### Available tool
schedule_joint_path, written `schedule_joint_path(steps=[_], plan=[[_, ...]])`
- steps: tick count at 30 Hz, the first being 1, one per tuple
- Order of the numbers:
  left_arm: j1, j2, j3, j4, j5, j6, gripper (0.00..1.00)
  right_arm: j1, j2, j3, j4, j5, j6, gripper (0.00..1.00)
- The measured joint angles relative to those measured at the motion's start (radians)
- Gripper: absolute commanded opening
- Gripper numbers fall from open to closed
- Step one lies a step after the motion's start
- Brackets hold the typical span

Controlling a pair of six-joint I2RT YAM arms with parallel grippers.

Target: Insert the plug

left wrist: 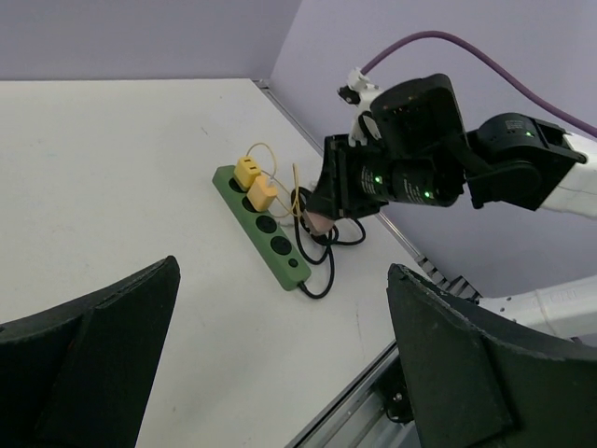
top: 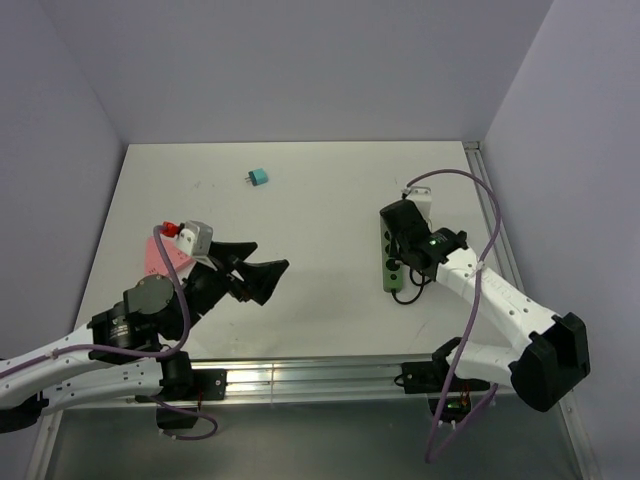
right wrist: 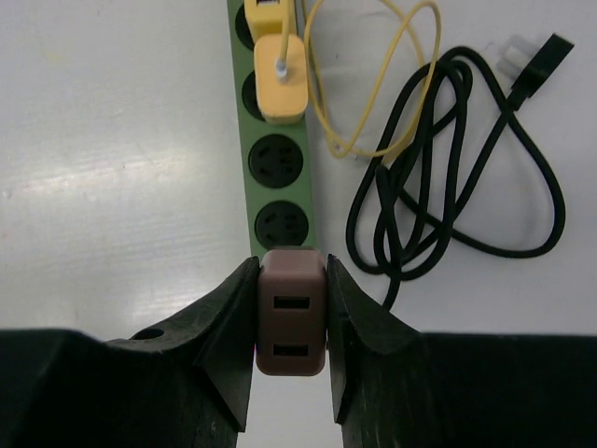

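Note:
My right gripper (right wrist: 291, 317) is shut on a brown plug (right wrist: 291, 313) with two slots facing the camera. It holds the plug over the near end of the green power strip (right wrist: 273, 168), just past two empty sockets. The plug does not touch the strip. Two yellow plugs (right wrist: 280, 79) sit in the strip's far sockets. In the top view the right gripper (top: 405, 235) hangs over the strip (top: 391, 272) at the right. My left gripper (top: 262, 265) stands open with nothing between its fingers, left of centre. In its wrist view the left gripper (left wrist: 284, 355) faces the strip (left wrist: 264, 227) and the brown plug (left wrist: 320, 221).
A coiled black cable (right wrist: 448, 187) and a thin yellow wire (right wrist: 373, 84) lie right of the strip. A teal plug (top: 259, 178) rests at the back middle of the table. A pink sheet (top: 160, 255) lies at the left. The metal rail (top: 330, 380) runs along the near edge.

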Motion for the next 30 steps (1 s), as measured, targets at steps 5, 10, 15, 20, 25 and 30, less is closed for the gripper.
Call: schedule_joint_path(steps=[5,10,15,20,25,30], plan=[[0.000,-0.009,-0.012,-0.001,0.021,-0.018,0.98,-0.066,0.068,-0.001,0.097,-0.019,-0.051,0.00],[0.000,-0.040,-0.013,-0.006,0.027,-0.025,0.98,-0.089,0.158,0.002,0.133,-0.029,-0.075,0.00],[0.000,-0.059,-0.014,-0.006,0.028,-0.026,0.99,-0.094,0.178,0.003,0.145,-0.061,-0.069,0.00],[0.000,-0.051,-0.014,-0.007,0.031,-0.027,0.99,-0.100,0.179,0.004,0.174,-0.092,-0.069,0.00],[0.000,-0.042,-0.014,-0.008,0.041,-0.027,0.99,-0.105,0.179,0.000,0.219,-0.094,-0.103,0.00],[0.000,-0.039,-0.014,-0.008,0.051,-0.027,0.99,-0.129,0.196,-0.003,0.270,-0.092,-0.144,0.00]])
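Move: The right hand holds the brown plug low over the near end of the green power strip. The nearest free socket beyond, the third, lies about 9 cm ahead, in line sideways and some 10 cm below; the fourth socket is 4 cm ahead on the same line. The yellow adapter stands some 13 cm ahead and 2 cm right, the black cable coil 5 cm ahead and 11 cm right. From the left hand that third socket is roughly 24 cm ahead, 22 cm right and 31 cm below. The right hand, its fingers still shut on the brown plug, carries it forward along the power strip towards the free socket next to the yellow adapter, about 6 cm in all, sinking some 3 cm during the first half. It nearly pauses midway, then creeps on forward at almost level height, the wrist holding its forward-and-down slant, and ends with the plug still above the strip and a little short of that socket. ##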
